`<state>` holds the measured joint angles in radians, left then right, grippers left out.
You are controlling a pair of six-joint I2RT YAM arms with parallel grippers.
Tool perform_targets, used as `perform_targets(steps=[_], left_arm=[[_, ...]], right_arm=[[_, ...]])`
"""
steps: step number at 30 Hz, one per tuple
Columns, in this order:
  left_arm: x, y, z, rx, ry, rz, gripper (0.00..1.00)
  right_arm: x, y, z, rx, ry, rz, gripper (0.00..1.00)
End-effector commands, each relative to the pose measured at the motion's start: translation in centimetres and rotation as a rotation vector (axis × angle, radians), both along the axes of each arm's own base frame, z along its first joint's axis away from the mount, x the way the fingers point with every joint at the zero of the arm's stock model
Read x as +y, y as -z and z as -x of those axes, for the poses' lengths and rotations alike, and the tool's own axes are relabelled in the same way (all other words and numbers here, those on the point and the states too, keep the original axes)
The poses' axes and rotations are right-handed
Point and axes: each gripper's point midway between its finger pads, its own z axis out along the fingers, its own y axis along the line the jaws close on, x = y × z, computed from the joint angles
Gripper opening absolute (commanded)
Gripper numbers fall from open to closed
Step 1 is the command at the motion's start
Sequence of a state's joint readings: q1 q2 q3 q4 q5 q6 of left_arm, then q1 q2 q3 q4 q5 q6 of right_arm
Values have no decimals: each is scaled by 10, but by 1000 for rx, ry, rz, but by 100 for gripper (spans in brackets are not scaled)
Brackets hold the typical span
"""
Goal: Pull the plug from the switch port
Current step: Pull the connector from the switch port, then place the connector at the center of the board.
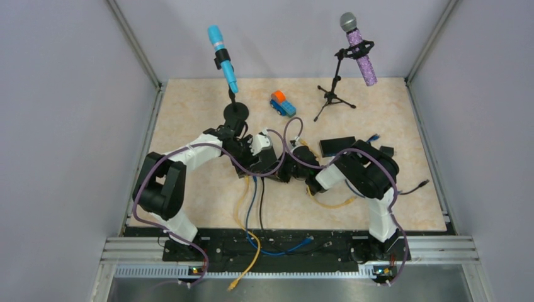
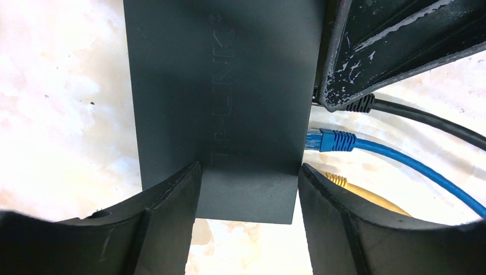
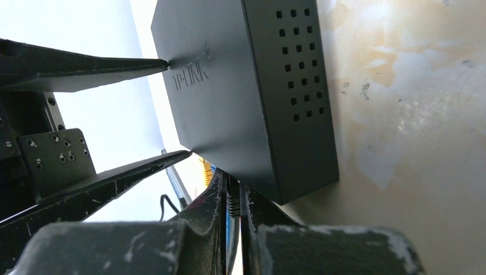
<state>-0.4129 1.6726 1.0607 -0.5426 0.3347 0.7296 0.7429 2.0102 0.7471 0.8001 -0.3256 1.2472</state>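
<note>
The black TP-LINK switch (image 2: 223, 103) lies flat on the table, and my left gripper (image 2: 249, 195) is pressed on top of its left end, the fingers apart. Three cables enter its front side: a black plug (image 2: 367, 105), a blue plug (image 2: 329, 140) and a yellow plug (image 2: 338, 182). My right gripper (image 3: 232, 197) is shut on the black plug (image 3: 232, 200), right against the switch (image 3: 246, 97). The plug's tip is hidden by the fingers. From above, both grippers meet mid-table, the left gripper (image 1: 267, 157) and the right gripper (image 1: 296, 167), and cover the switch.
Yellow cable (image 1: 242, 207), blue cable (image 1: 252, 214) and black cable (image 1: 262, 207) run to the near edge. A second black box (image 1: 337, 146) lies behind the right arm. At the back stand a blue microphone (image 1: 222, 53), a purple microphone (image 1: 359, 50) on a tripod and a toy truck (image 1: 283, 104).
</note>
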Motion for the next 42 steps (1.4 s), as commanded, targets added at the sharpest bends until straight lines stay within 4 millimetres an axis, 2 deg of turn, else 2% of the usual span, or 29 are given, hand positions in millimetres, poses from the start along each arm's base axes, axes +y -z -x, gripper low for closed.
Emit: perform_targets(steps=[1, 6, 11, 14, 17, 20, 22, 24, 27, 28, 34, 38, 42], left_arm=[[12, 22, 17, 105, -26, -49, 67], [13, 22, 16, 101, -28, -53, 68], [13, 22, 17, 104, -30, -54, 68], [14, 23, 17, 105, -35, -56, 68], [14, 18, 11, 66, -49, -54, 70], [13, 8, 3, 3, -68, -33, 73], [10, 1, -2, -31, -89, -6, 77], [5, -10, -9, -72, -104, 30, 85], [-2, -26, -17, -131, -132, 93, 95], [-5, -35, -23, -169, -145, 124, 97], [-12, -89, -38, -351, -248, 317, 99], [3, -128, -49, -476, -404, 450, 99], [32, -166, -55, -569, -608, 599, 99]], right_arm=[[-13, 15, 11, 11, -37, 100, 0], [-16, 10, 4, -44, -57, 182, 0], [-19, 7, 8, -51, -72, 209, 0], [-18, -3, 13, -73, -87, 201, 0], [-18, -24, 16, -152, -100, 188, 0], [-21, -56, 19, -245, -98, 145, 0], [-25, -77, 21, -298, -90, 126, 0], [-31, -94, 22, -342, -77, 121, 0], [-45, -116, 24, -399, -34, 124, 0], [-50, -130, 25, -436, -20, 112, 0], [-95, -185, 26, -557, 144, 150, 0], [-139, -220, 29, -632, 286, 212, 0], [-182, -256, 35, -718, 391, 305, 0]])
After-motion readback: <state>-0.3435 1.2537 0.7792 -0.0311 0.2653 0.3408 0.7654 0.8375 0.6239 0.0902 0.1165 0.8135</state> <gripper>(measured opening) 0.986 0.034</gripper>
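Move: The black plug is already pinched in my right fingers at the front of the switch, whose middle lies about 6 cm ahead and 1 cm to the left of that hand. The blue plug sits some 2 cm left and 1 cm nearer me, the yellow plug about 5 cm left and 2 cm nearer. From my left hand, over the switch's left part with its fingertips on the top, the black plug is about 6 cm right, 5 cm back and 2 cm lower. Keeping my pinch on the black plug, I first work it back and to the right by 2 to 3 cm, slowly and almost level, rolling the wrist some 10 degrees. Then I lift it fast, about 23 cm up while sweeping right, the fingers tipping upward. Meanwhile my left hand holds on the switch, then opens wide and comes up off it about 11 cm, slightly forward, tilting as it leaves. ##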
